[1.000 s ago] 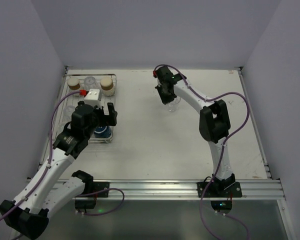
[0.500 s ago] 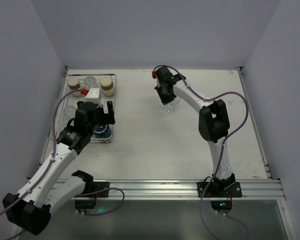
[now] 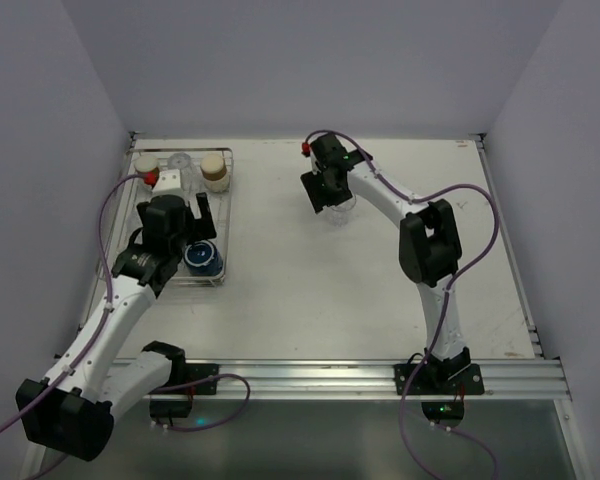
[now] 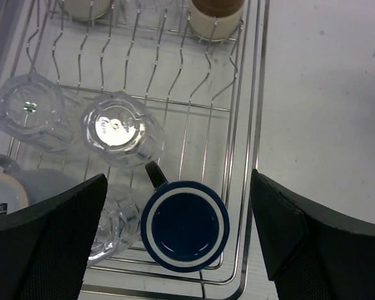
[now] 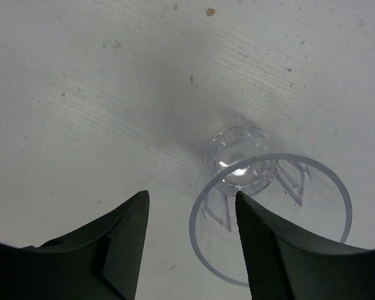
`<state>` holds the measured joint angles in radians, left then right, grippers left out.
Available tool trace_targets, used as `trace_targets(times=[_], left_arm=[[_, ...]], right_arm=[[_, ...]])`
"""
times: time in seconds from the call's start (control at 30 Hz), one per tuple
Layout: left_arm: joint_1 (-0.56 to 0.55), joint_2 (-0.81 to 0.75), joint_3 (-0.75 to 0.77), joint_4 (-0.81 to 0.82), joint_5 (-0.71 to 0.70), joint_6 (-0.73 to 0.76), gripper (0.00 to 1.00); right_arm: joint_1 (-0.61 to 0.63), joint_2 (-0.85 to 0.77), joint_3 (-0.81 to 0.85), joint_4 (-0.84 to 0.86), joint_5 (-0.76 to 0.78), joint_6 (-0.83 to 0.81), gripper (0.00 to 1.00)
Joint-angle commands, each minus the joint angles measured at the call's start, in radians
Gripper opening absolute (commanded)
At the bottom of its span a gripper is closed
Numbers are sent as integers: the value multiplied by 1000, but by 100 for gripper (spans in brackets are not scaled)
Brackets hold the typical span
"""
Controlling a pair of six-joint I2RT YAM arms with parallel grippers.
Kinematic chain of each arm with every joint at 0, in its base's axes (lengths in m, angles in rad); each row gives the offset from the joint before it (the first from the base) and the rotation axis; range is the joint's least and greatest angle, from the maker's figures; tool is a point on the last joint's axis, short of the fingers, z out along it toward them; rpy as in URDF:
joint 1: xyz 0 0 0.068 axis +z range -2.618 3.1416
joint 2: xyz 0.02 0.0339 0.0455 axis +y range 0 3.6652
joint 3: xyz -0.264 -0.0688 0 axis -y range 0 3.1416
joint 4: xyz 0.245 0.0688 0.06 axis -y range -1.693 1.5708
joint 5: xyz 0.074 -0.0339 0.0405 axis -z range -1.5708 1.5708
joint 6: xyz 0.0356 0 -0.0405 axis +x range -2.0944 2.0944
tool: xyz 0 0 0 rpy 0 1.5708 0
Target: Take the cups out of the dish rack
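The dish rack (image 3: 228, 195) lies at the table's far left, its wire rim (image 4: 257, 112) running down the left wrist view. It holds a navy mug (image 4: 185, 225), clear tumblers (image 4: 120, 128), two tan cups (image 4: 216, 15) and a pale cup (image 4: 19, 187). My left gripper (image 4: 178, 178) hovers open over the navy mug (image 3: 203, 258), touching nothing. At mid-table a clear tumbler (image 5: 244, 169) stands upright. My right gripper (image 5: 190, 195) is open astride its near rim, one finger inside and one outside, with gaps on both sides.
Grey walls close in the table on three sides. The right arm's elbow (image 3: 427, 240) rises over the table's middle right. Cables trail from both arms.
My right gripper has opened and let go of the clear tumbler's rim. My left gripper has moved back and left over the rack, uncovering the navy mug in the top view.
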<state>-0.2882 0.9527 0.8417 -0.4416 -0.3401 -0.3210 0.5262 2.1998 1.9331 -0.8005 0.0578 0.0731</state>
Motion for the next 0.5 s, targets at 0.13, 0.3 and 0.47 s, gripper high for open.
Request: trace_targets(times=[0.13, 0.3, 0.47], left_arm=[[188, 49, 45, 73, 7, -75, 97], [236, 205, 88, 69, 4, -76, 96], [287, 288, 103, 104, 73, -69, 95]], right_arm=[[0, -264, -136, 145, -81, 24, 88], [0, -428, -308, 265, -124, 36, 95], [0, -500, -379, 335, -136, 53, 95]])
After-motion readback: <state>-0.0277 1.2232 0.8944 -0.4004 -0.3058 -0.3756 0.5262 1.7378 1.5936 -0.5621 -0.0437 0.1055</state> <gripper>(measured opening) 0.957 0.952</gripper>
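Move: The left hand, open over the rack, has the middle glass cup about 7 cm ahead, 8 cm left and 13 cm below. From that hand the blue mug is almost straight below, 1 cm back; the near glass cup 8 cm left, 1 cm back; the outer glass cup 8 cm ahead, 17 cm left. The right hand has the placed glass cup 1 cm ahead, 4 cm right, 5 cm below, and the middle one 43 cm left, 7 cm back. The left hand sweeps about 7 cm left off the blue mug, then eases forward and sinks some 5 cm towards the middle glass cup, turning about 15 degrees counter-clockwise and tipping further down, fingers wide. Meanwhile the right hand spreads its half-open fingers fully and lifts about 12 cm clear of the placed cup's rim, drawing back slightly as its fingers tilt up. ##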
